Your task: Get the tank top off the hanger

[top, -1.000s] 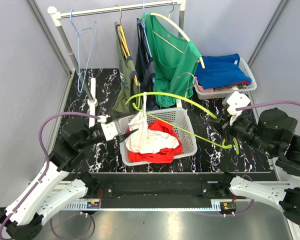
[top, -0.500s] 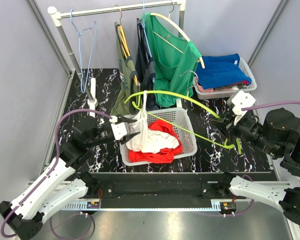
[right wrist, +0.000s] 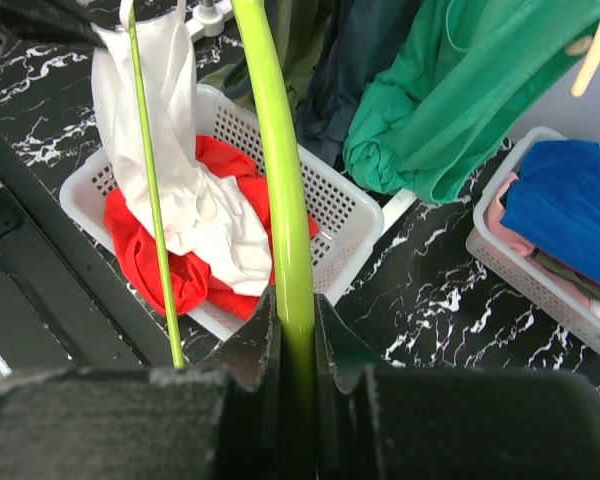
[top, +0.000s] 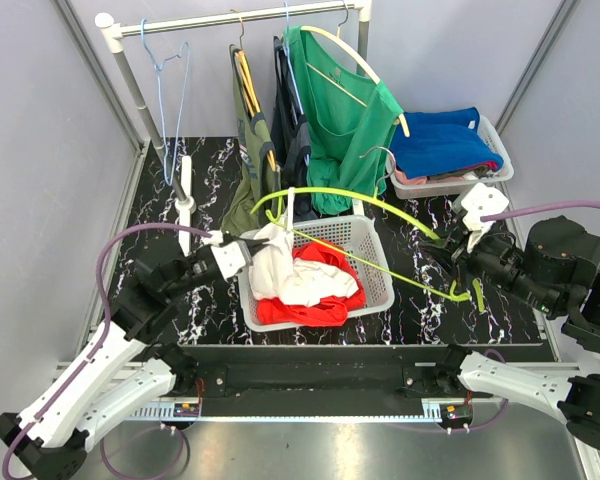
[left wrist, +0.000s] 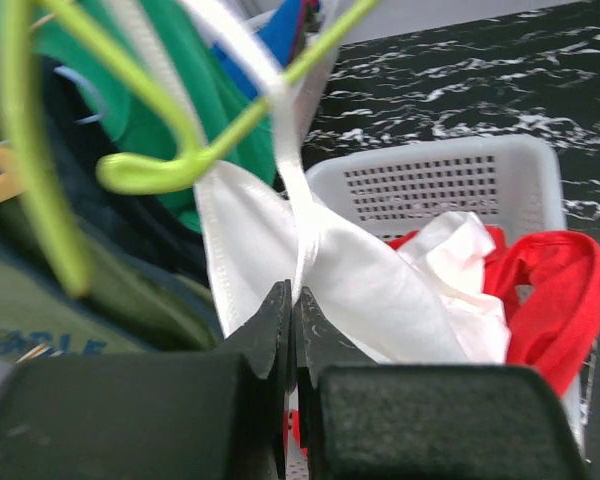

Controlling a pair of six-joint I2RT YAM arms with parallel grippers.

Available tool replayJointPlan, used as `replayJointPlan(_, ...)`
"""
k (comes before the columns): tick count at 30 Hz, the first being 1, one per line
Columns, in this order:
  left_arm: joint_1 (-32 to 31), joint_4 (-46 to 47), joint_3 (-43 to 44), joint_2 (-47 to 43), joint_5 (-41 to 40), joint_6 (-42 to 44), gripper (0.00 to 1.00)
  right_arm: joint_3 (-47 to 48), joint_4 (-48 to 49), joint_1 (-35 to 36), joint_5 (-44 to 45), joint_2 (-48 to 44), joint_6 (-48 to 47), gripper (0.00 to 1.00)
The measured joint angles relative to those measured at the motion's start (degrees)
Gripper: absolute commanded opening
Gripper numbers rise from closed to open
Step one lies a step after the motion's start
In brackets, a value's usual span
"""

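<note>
A white tank top (top: 280, 270) hangs by one strap (left wrist: 280, 130) from a lime-green hanger (top: 360, 195) and slumps into a white basket (top: 375, 285). My left gripper (top: 248, 250) sits at the basket's left rim. In the left wrist view this gripper (left wrist: 293, 295) is shut on the tank top (left wrist: 370, 290) where the strap meets the body. My right gripper (top: 450, 258) is at the hanger's right end. The right wrist view shows it (right wrist: 296, 305) shut on the hanger's thick arm (right wrist: 275, 150), with the tank top (right wrist: 170, 180) beyond.
A red garment (top: 325, 305) lies in the basket under the tank top. Behind it a rail (top: 230, 17) carries a green top (top: 345, 110), dark and olive clothes and an empty blue wire hanger (top: 170, 90). A second basket (top: 450, 150) holds folded blue clothes at back right.
My left gripper moved right to the basket's rim and closed on the tank top. The right gripper kept its hold on the hanger, which shifted only slightly.
</note>
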Motion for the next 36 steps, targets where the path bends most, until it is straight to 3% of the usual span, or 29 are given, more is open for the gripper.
replayJointPlan(11,6.64,2.80,2.14,-3.19,-7.45,-2.69,0.00,1.81,-7.78,0.00,2.27,0.26,2.49,0.00)
replayJointPlan(20,7.72,4.09,2.21,-3.41,-11.13,-3.08,0.00,5.29,-11.10,0.00,6.36,-0.31,3.61,0.00)
replayJointPlan(27,6.82,3.93,4.42,-0.37,-2.62,-5.01,0.00,9.75,-12.96,0.00,10.29,-1.53,4.63,0.00)
replayJointPlan(36,-1.49,5.16,12.00,9.18,6.27,-6.21,0.07,11.02,-8.55,0.00,15.26,-6.25,6.27,0.00)
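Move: The white tank top's last strap, looped over the green hanger's left end, lies about 5 cm to the right, 4 ahead and 7 above the left hand, which already pinches the cloth. The basket with the red top is some 11 cm to the left hand's right, level fore and aft, roughly 18 lower; the olive top hangs about 14 cm ahead, 2 to its left. From the right hand, already holding the hanger, the strap loop is about 22 cm left, 7 ahead and a little lower. The tank top, kept pinched in the shut left fingers, is first drawn left, up and forward, about 5 cm left, as that wrist turns some 20 degrees counter-clockwise; it is then carried back to the right, ending higher, with the wrist turning back clockwise. Meanwhile the right hand keeps its grip on the hanger and draws it right, away from the tank top, by roughly 10 cm, dipping slightly before rising and turning clockwise. ##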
